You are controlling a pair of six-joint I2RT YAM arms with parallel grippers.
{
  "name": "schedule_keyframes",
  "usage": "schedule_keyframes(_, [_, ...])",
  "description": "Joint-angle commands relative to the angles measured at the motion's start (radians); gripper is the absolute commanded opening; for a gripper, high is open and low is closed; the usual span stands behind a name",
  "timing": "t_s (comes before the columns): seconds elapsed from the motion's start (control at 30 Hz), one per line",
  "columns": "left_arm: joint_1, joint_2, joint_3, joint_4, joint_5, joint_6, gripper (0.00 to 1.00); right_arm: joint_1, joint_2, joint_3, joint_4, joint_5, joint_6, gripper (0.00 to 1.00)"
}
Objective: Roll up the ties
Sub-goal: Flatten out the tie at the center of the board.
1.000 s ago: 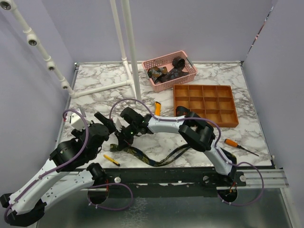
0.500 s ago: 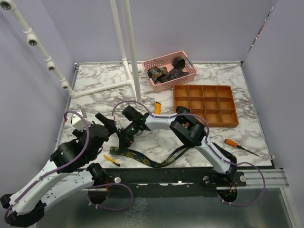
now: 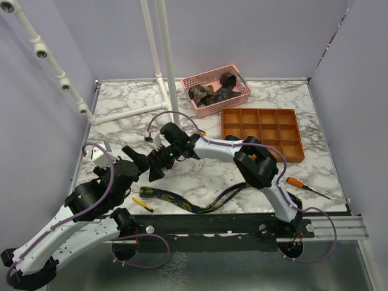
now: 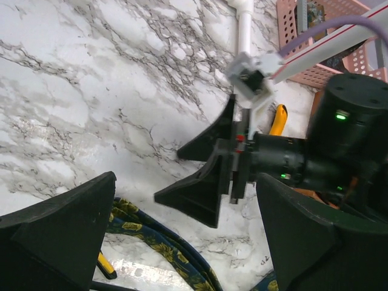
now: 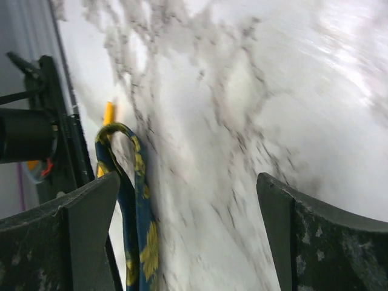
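One tie [image 3: 182, 205], navy with yellow flowers, lies unrolled along the table's front edge. It shows in the left wrist view as a tie [image 4: 159, 245] and in the right wrist view as a folded end [image 5: 134, 230]. More ties [image 3: 213, 92] sit in the pink basket, some coiled. My right gripper [image 3: 153, 167] hovers open above the marble, just behind the tie's left end, with nothing between its fingers [image 5: 188, 236]. My left gripper [image 3: 138, 162] is open too [image 4: 188, 242] and faces the right gripper's fingers [image 4: 203, 185].
The pink basket [image 3: 233, 74] stands at the back, with an orange compartment tray [image 3: 260, 145] in front of it. A yellow utility knife [image 3: 142, 204] lies by the tie's left end. An orange screwdriver [image 3: 296, 182] lies at the right. White pipe frame [image 3: 173, 91] rises at the back left.
My right gripper has opened, let go of the tie's left end and drawn up and back. The tie's end has dropped flat on the table. The left arm has hardly moved.
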Motion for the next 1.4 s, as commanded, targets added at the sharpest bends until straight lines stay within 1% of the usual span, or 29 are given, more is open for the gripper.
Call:
schedule_keyframes(0.0, [-0.005, 0.041, -0.019, 0.011, 0.035, 0.011, 0.98, -0.011, -0.228, -0.154, 0.032, 0.371, 0.026, 1.00])
schedule_keyframes(0.07, [-0.005, 0.073, -0.028, 0.034, 0.071, 0.026, 0.94, -0.010, -0.352, -0.290, 0.074, 0.465, 0.060, 0.99])
schedule_keyframes(0.13, [-0.004, 0.104, -0.062, 0.084, 0.136, 0.037, 0.84, -0.011, -0.489, -0.425, 0.109, 0.561, 0.088, 1.00])
schedule_keyframes(0.2, [-0.005, 0.131, -0.114, 0.156, 0.224, 0.038, 0.71, -0.012, -0.626, -0.542, 0.115, 0.636, 0.110, 0.99])
schedule_keyframes(0.3, [-0.005, 0.144, -0.184, 0.253, 0.331, 0.036, 0.45, -0.012, -0.814, -0.692, 0.082, 0.746, 0.162, 1.00])
schedule_keyframes(0.37, [-0.007, 0.130, -0.219, 0.278, 0.376, 0.035, 0.28, -0.011, -0.924, -0.781, 0.059, 0.810, 0.209, 1.00])
schedule_keyframes(0.4, [-0.006, 0.117, -0.235, 0.286, 0.398, 0.034, 0.21, -0.012, -0.970, -0.819, 0.039, 0.828, 0.228, 0.99])
schedule_keyframes(0.5, [-0.009, 0.087, -0.288, 0.323, 0.506, 0.037, 0.07, -0.011, -1.090, -0.906, -0.026, 0.892, 0.317, 0.99])
schedule_keyframes(0.57, [-0.011, 0.099, -0.327, 0.363, 0.606, 0.032, 0.01, -0.013, -1.143, -0.935, -0.102, 0.928, 0.381, 0.99])
schedule_keyframes(0.63, [-0.018, 0.133, -0.366, 0.395, 0.683, 0.029, 0.00, -0.011, -1.185, -0.953, -0.193, 0.976, 0.457, 0.98])
schedule_keyframes(0.73, [-0.048, 0.167, -0.412, 0.446, 0.706, 0.026, 0.00, -0.012, -1.228, -0.962, -0.335, 1.038, 0.579, 0.97])
schedule_keyframes(0.83, [-0.062, 0.183, -0.452, 0.540, 0.724, 0.016, 0.00, -0.026, -1.210, -0.953, -0.469, 1.123, 0.675, 0.94])
schedule_keyframes(0.9, [-0.067, 0.204, -0.473, 0.604, 0.745, 0.011, 0.00, -0.072, -1.177, -0.945, -0.532, 1.118, 0.715, 0.92])
schedule_keyframes(1.03, [-0.095, 0.284, -0.474, 0.682, 0.765, 0.032, 0.00, -0.254, -1.161, -0.992, -0.519, 0.980, 0.710, 0.87])
schedule_keyframes(1.1, [-0.116, 0.315, -0.469, 0.707, 0.747, 0.041, 0.00, -0.315, -1.172, -1.011, -0.493, 0.938, 0.697, 0.86])
schedule_keyframes(1.17, [-0.122, 0.352, -0.473, 0.738, 0.722, 0.054, 0.00, -0.348, -1.165, -1.018, -0.469, 0.920, 0.684, 0.84])
schedule_keyframes(1.23, [-0.122, 0.396, -0.476, 0.761, 0.678, 0.061, 0.00, -0.373, -1.130, -1.019, -0.453, 0.897, 0.676, 0.80])
schedule_keyframes(1.37, [-0.121, 0.456, -0.479, 0.777, 0.576, 0.051, 0.00, -0.394, -1.037, -1.026, -0.420, 0.883, 0.667, 0.69])
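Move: The left stretch of the tie, where my left hand is bound, lies about 6 cm back, 16 cm right and 20 cm below it; the small yellow cutter is some 9 cm back and 3 cm right of that hand. For my right hand, the tie's right stretch is about 39 cm right, 1 cm back and 4 cm lower. From there too, the brown tray is some 19 cm ahead and 42 cm right, the orange cutter 15 ahead and 19 right. I swing my open right hand about 40 cm to the right, arching up and back down between the tie and the tray, turning it clockwise until its slightly narrowed fingers straddle the tie's right stretch. Meanwhile I drop my left hand some 18 cm while carrying it right and a little back, shutting its empty fingers on the way, tipping them down about 30 degrees and setting the closed tips on the tie's left stretch. ##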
